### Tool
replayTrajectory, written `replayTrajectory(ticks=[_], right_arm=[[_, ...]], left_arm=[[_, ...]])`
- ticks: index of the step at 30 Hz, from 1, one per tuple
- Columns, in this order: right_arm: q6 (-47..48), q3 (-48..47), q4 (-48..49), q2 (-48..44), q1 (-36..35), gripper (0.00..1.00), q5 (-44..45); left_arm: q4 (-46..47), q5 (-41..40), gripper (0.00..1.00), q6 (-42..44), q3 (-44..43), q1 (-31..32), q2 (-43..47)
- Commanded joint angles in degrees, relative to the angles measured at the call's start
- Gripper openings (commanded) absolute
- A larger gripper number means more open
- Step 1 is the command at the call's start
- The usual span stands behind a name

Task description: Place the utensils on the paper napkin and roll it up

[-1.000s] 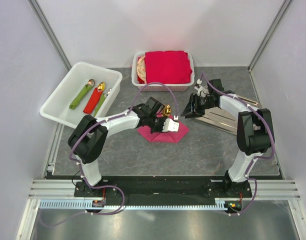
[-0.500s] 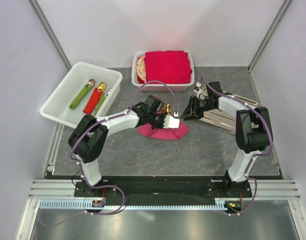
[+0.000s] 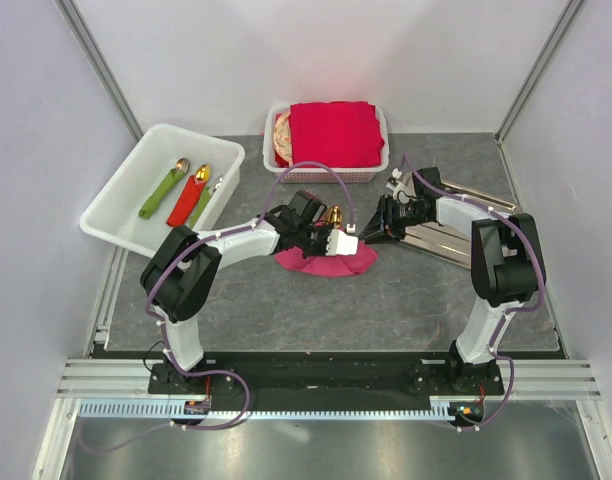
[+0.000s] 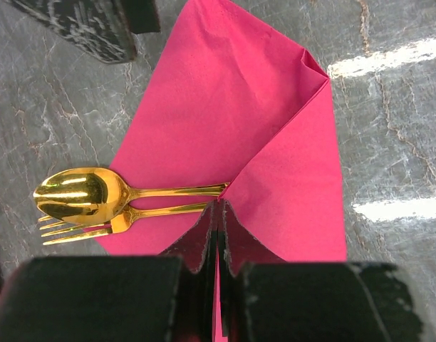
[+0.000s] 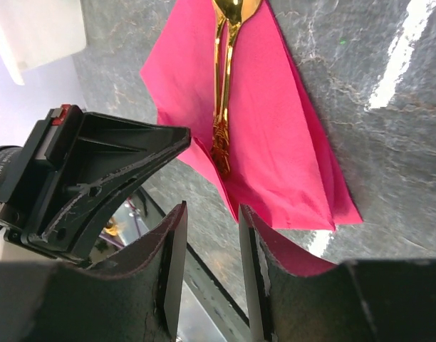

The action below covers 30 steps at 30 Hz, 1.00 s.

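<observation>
The paper napkin (image 3: 324, 263) (image 4: 225, 107) lies magenta-pink on the grey table with one flap folded over. The utensils (image 4: 79, 194), a gold spoon over a gold fork, rest on it with their handles running under the flap. Their handle ends show in the right wrist view (image 5: 224, 92). My left gripper (image 3: 343, 241) (image 4: 219, 206) is shut on the flap's edge, with pink paper between its jaws. My right gripper (image 3: 372, 231) (image 5: 211, 214) is open just off the napkin's right side. Nothing is between its jaws, and the napkin's edge is by one fingertip.
A white bin (image 3: 126, 205) at the back left holds green and red wrapped bundles. A white basket (image 3: 378, 170) with a thick stack of red napkins stands behind. A shiny metal tray (image 3: 441, 243) lies under the right arm.
My right gripper has moved left to the napkin's edge and its jaws have narrowed a little. The flap held by my left gripper has been drawn farther back.
</observation>
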State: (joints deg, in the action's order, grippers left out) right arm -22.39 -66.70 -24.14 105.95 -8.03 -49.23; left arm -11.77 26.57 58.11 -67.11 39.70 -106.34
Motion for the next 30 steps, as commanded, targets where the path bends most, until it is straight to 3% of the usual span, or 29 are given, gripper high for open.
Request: replayTrajectory(ticks=[1,6,10,30], right_arm=[[-4.1,3.5,5.9,-0.8,-0.9,0.42,-3.1],[-10.2,8.7,11.9,-1.3,-3.6,0.34,-3.0],[-11.7,8.4,12.3,-0.5,-6.2,0.19,-3.0],[-12.6,7.1,12.9,6.2,-10.5,0.09,0.5]], left_arm=[[2.8,-0.1,0.02,-0.9,0.3,-0.2,-1.1],[3.1,-0.5,0.02,-0.9,0.1,-0.2,-1.7],[3.2,-0.7,0.02,-0.7,0.4,-0.3,-1.9],[4.0,-0.5,0.02,-0.5,0.7,-0.5,-2.6]])
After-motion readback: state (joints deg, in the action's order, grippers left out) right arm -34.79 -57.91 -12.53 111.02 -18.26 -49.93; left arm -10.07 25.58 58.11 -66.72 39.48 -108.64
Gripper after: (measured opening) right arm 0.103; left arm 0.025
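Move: The right half of the napkin's folded-up flap, just short of the left fingers, lies about 6 cm back, 6 cm left and 6 cm below the half-open right hand. The spoon's bowl is about 5 cm ahead and 8 cm left of the right hand, with the fork's head some 2 cm farther left. The left hand already pinches the flap's tip right above the utensil handles, about 2 cm below it, the spoon's bowl 8 cm ahead. The right hand swings back and left by about 6 cm each way while sinking some 5 cm, first back and down, then mostly left, finally almost straight down, its fingers closing from half open to nearly shut as they come down close over the right half of the napkin flap beside the left fingertips. The left hand keeps the flap's tip pinched and lowers it about 1.5 cm onto the utensil handles, hardly moving sideways. ##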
